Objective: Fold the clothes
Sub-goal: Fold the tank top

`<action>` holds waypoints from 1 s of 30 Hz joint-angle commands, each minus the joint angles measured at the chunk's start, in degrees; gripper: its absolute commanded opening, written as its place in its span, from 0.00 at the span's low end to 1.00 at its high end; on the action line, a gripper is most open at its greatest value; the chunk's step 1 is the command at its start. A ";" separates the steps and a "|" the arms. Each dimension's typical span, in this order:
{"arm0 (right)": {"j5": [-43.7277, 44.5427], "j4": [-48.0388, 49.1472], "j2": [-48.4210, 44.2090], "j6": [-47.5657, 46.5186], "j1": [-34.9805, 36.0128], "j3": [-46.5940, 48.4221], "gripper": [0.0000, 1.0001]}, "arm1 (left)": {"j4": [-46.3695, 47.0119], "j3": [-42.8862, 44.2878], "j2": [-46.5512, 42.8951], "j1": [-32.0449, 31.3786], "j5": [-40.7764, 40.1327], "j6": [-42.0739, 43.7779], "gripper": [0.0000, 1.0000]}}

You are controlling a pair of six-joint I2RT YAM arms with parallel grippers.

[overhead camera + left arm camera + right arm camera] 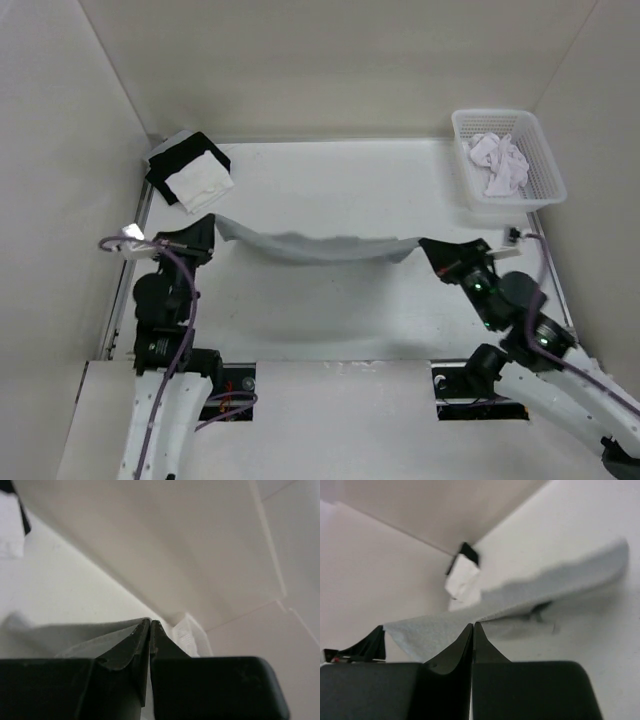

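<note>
The clothes (320,247), a plain mid-grey shirt, hang as a long sagging band above the white table, stretched between both arms. My left gripper (213,228) is shut on the shirt's left end, and in the left wrist view its jaws (150,622) meet tip to tip with grey fabric (60,637) running off to their left. On the other side, my right gripper (425,247) is shut on the right end. In the right wrist view the cloth (545,587) stretches away from the closed tips (473,626) and casts a shadow on the table.
A white basket (535,150) holding a small white garment (500,162) stands at the back right, also seen as the basket (192,637) in the left wrist view. A black-and-white stack of cloth (190,170) lies at the back left. Pale walls enclose the table on three sides.
</note>
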 commanded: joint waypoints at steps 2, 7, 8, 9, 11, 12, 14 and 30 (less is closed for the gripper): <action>16.06 -28.13 -9.76 -4.80 11.49 14.90 0.00 | -23.78 15.01 -9.65 -1.37 -0.77 7.33 0.00; 26.79 -32.03 -4.60 -9.53 24.61 24.15 0.01 | -24.78 20.32 -7.56 -3.39 -2.89 8.57 0.00; 27.59 -31.41 -3.28 -10.41 25.23 24.60 0.02 | -23.82 19.71 -6.33 -3.57 -2.63 8.13 0.00; 27.86 -30.19 -1.70 -11.81 25.76 24.95 0.02 | -22.59 18.92 -4.84 -3.83 -2.54 8.04 0.00; 25.94 -25.63 0.77 -15.15 22.18 23.47 0.02 | -19.60 16.46 -0.89 -3.92 -2.54 7.26 0.00; 23.93 -21.95 2.17 -17.26 18.51 21.81 0.02 | -17.85 15.41 1.48 -3.84 -2.62 7.08 0.00; 15.08 -11.51 5.94 -21.39 8.68 16.98 0.02 | -12.76 12.86 7.27 -3.14 -3.32 6.73 0.00; -31.20 13.94 65.65 -11.39 -29.87 38.76 0.01 | 13.37 32.29 65.94 0.12 2.39 1.98 0.00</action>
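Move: Both hands already grip one long edge of the tank top and hold it up between them. The bare middle of the table, where it is taken, lies about 12 cm ahead, 22 right and 28 below the left hand; from the right hand, 16 ahead, 15 left and 26 below. The folded pile is some 28 cm ahead and 15 left of the left hand, the white basket about 33 ahead and 30 right of the right hand. Both hands keep the tank top's edge pinched and flick it: first back towards the robot and up, roughly 10 cm each way, then a fast sweep forward and down over the table, about 30 cm out. The fingers tip up slightly on the backswing, then down, and the hands finish by levelling off and just starting to rise. ##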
